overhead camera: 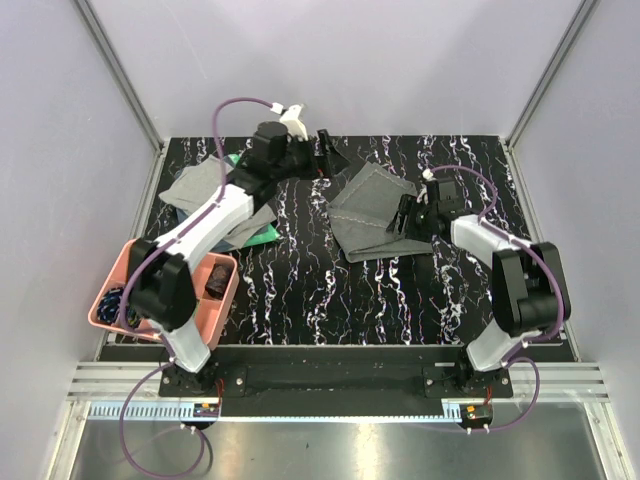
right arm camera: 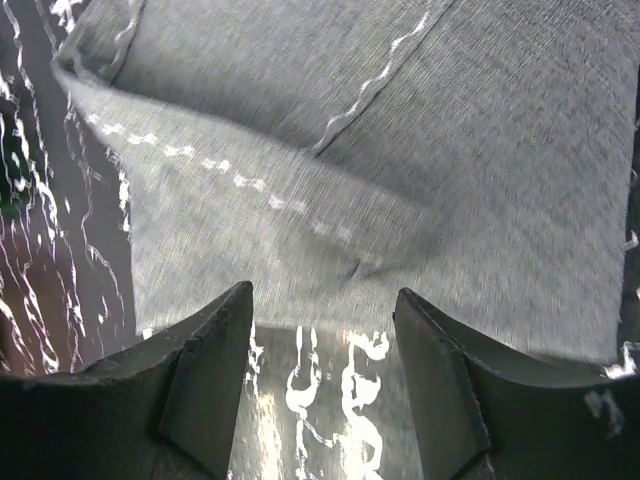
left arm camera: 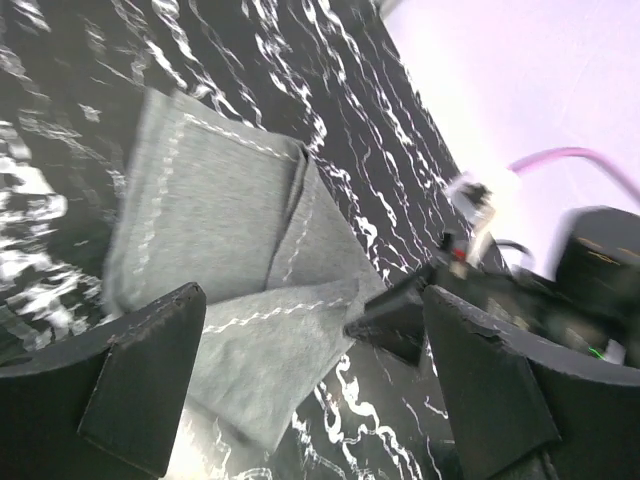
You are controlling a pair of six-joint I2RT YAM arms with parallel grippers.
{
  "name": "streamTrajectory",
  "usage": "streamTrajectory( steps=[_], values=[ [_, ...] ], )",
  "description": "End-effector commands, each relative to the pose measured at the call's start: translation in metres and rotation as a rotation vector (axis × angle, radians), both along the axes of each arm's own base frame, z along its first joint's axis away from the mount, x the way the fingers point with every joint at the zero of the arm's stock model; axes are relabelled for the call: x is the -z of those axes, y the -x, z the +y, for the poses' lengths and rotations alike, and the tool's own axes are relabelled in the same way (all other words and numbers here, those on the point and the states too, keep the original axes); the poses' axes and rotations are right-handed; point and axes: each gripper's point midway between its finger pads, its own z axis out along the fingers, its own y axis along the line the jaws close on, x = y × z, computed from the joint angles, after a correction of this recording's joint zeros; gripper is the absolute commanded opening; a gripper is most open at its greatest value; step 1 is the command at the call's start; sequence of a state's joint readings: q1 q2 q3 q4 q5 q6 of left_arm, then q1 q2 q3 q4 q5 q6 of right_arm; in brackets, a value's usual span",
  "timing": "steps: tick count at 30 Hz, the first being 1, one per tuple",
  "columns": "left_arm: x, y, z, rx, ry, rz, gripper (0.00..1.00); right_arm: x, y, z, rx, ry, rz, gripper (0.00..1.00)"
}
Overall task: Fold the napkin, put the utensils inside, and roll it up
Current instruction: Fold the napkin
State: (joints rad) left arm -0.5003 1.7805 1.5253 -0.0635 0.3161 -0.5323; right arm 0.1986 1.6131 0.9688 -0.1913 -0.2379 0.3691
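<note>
The napkin (overhead camera: 368, 210) lies folded in loose layers on the black marble table, right of centre. In the left wrist view the napkin (left arm camera: 230, 230) shows pale stitched hems. My left gripper (overhead camera: 330, 150) hovers off the napkin's far left corner. The left gripper (left arm camera: 315, 385) is wide open with nothing between its fingers. My right gripper (overhead camera: 405, 216) sits low at the napkin's right edge. The right gripper (right arm camera: 320, 345) is open, with bare table between its fingers and the napkin (right arm camera: 350, 150) just ahead of them. The utensils do not show in any view.
A pink tray (overhead camera: 118, 270) holding dark items stands at the near left edge. A lighter grey cloth (overhead camera: 200, 188) over a green item (overhead camera: 262, 232) lies under the left arm. Grey walls close the table on three sides.
</note>
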Motion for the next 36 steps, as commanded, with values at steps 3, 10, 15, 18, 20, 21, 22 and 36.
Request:
streamTrajectory(
  steps=[3,10,15,18,20,21,22,36],
  values=[
    [-0.012,0.047,0.054,-0.047,-0.072,0.018,0.93,0.000,-0.034,0.005,0.068,-0.109,0.001,0.64],
    [-0.019,0.083,0.103,-0.087,-0.163,-0.003,0.95,0.016,-0.042,0.005,0.105,-0.127,0.038,0.61],
    [-0.021,0.101,0.121,-0.091,-0.191,-0.024,0.96,0.017,-0.042,0.004,0.121,-0.130,0.049,0.54],
    [-0.020,0.104,0.130,-0.097,-0.210,-0.029,0.96,0.021,-0.039,0.001,0.126,-0.119,0.068,0.42],
    [-0.019,0.105,0.135,-0.105,-0.217,-0.030,0.96,0.023,-0.037,0.002,0.126,-0.116,0.077,0.34],
    [-0.019,0.105,0.137,-0.103,-0.224,-0.033,0.96,0.024,-0.037,0.001,0.127,-0.115,0.080,0.33],
    [-0.018,0.104,0.139,-0.110,-0.228,-0.036,0.96,0.024,-0.036,0.001,0.129,-0.115,0.081,0.31],
    [0.008,0.101,0.145,-0.107,-0.235,0.015,0.96,-0.031,-0.026,-0.019,0.172,-0.031,-0.020,0.00]
  ],
)
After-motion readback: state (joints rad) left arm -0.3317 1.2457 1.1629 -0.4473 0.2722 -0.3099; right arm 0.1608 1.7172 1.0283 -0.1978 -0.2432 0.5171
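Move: My right hand's open fingers hover over the folded napkin. The flap's right end, along its stitched edge, lies about 2 cm ahead and 4 cm below them. From this hand, the flap's left corner is some 20 cm left and 5 cm farther out, and the napkin's far corner some 17 cm ahead and 10 cm left. From my left hand, the flap's right end is about 21 cm right, 6 cm back and 22 cm below. I sink my right hand roughly 4 cm and ease it a little forward onto the flap's right end. Holding it there, I close the fingers fully to pinch the cloth, then begin to raise it about 2 cm. Meanwhile my left hand, fingers still open, pulls clear of the napkin, about 15 cm left and 10 cm back, rolling some 15 degrees. ##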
